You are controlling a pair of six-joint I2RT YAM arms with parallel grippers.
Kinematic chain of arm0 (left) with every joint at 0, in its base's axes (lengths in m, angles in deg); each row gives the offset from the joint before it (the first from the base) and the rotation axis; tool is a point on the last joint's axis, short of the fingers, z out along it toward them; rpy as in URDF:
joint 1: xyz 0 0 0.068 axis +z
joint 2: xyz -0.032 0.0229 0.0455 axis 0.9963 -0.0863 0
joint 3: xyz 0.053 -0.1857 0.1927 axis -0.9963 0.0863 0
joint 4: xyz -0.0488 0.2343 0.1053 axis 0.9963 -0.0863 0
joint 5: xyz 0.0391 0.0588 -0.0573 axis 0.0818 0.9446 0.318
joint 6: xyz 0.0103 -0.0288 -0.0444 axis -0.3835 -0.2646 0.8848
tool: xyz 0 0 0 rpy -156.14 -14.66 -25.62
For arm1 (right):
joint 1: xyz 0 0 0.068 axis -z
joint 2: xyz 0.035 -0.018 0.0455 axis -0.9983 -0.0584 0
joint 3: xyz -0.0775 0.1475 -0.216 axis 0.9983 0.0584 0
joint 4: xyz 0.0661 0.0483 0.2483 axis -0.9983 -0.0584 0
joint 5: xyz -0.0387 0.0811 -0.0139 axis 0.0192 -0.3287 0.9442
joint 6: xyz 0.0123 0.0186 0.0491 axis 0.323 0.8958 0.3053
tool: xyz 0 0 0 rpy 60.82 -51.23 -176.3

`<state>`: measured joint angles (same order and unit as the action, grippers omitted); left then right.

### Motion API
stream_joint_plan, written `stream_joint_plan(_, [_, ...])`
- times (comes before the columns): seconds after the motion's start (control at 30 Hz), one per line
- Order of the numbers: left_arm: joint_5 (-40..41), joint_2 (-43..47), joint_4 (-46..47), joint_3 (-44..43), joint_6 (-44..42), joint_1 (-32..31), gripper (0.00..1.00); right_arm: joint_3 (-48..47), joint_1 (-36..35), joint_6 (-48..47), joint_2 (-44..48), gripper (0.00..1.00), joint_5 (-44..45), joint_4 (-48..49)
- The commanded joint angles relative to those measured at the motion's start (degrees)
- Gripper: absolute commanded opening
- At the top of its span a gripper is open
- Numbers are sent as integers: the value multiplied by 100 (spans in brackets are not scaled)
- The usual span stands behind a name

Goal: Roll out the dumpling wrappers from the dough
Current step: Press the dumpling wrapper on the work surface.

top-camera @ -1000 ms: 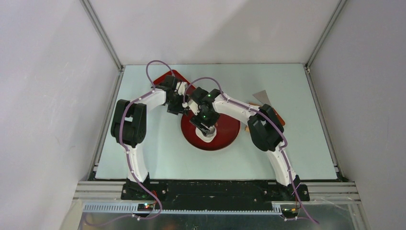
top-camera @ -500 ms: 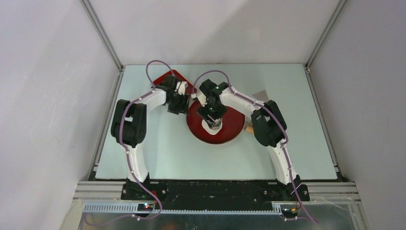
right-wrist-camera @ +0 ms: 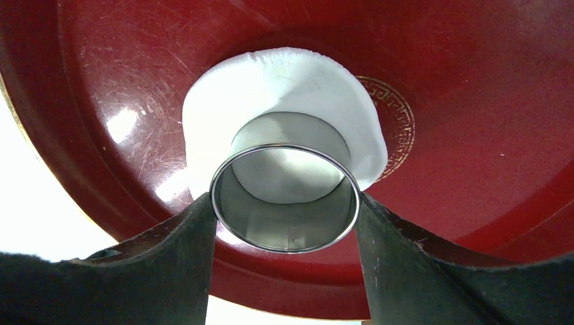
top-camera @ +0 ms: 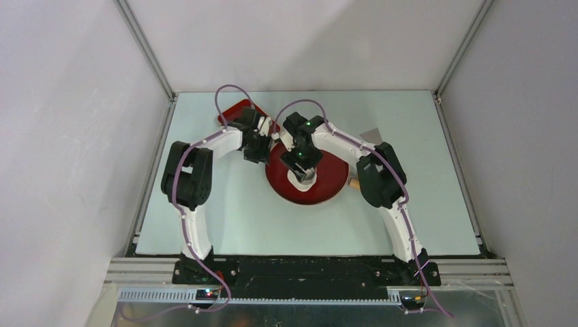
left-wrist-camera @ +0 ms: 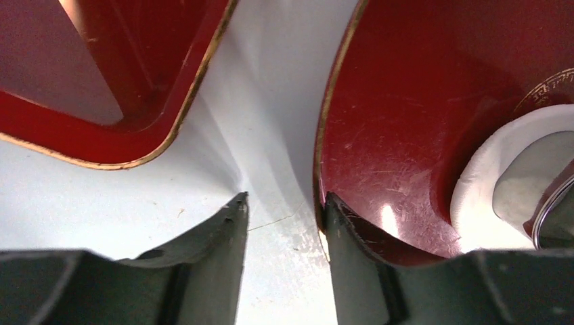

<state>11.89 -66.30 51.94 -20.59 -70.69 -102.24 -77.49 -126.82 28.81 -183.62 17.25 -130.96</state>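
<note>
A flattened white dough (right-wrist-camera: 284,81) lies in the middle of the round red plate (top-camera: 332,178). My right gripper (right-wrist-camera: 284,196) is shut on a metal ring cutter (right-wrist-camera: 284,233), which stands on the dough; in the top view the right gripper (top-camera: 302,177) hangs over the plate's centre. My left gripper (left-wrist-camera: 286,198) is open at the plate's left rim (left-wrist-camera: 323,135), its right finger over the rim and its left finger on the table side. In the top view the left gripper (top-camera: 262,153) sits left of the plate. No cut-out dumpling wrappers are in view.
A square red tray (top-camera: 235,111) lies behind the left gripper, close to the plate, and shows as the red tray (left-wrist-camera: 101,135) in the left wrist view. A grey scraper (top-camera: 373,136) and a small wooden piece (top-camera: 354,182) lie right of the plate.
The right arm and cutter shifted back and slightly right, and the plate moved with them. The left gripper moved closer to the plate's rim and its fingers narrowed.
</note>
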Motion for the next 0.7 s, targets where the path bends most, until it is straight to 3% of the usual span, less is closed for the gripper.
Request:
stream_joint_plan(0.0, [606, -181, -159, -295, -8, -73, 45, 226, 297, -189, -494, 40, 884, -122])
stream_joint_plan(0.37, [644, -272, -284, -392, -14, -96, 12, 107, 627, -327, -549, 40, 1147, -82])
stream_joint_plan(0.67, [636, -275, -294, -404, -39, -123, 2, 91, 182, -343, -551, 40, 558, -344])
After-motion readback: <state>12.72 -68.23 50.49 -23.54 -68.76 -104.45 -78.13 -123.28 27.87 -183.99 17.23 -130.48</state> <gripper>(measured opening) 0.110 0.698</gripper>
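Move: The right hand grips the metal cutter by its rim, with the dough wrapper about 4 cm below, its middle some 2 cm left and 1 cm back; the plate's middle lies about 4 cm ahead and 1 cm to the right. The left hand's open fingers straddle the plate's left rim, roughly 2 cm to their right and level ahead; from them the red tray is about 13 cm ahead and 4 cm left, the wrapper 13 cm right and 6 cm back. Keeping its grip on the upright cutter and staying level, the right hand slides it about 3 cm forward and to the right across the plate, its lower edge pushing the surrounding dough along, and eases to a stop with a slight clockwise turn. Meanwhile the left hand shifts some 2 cm to the right and closes from half open to nearly shut, pinching the plate's left rim between its fingertips. ##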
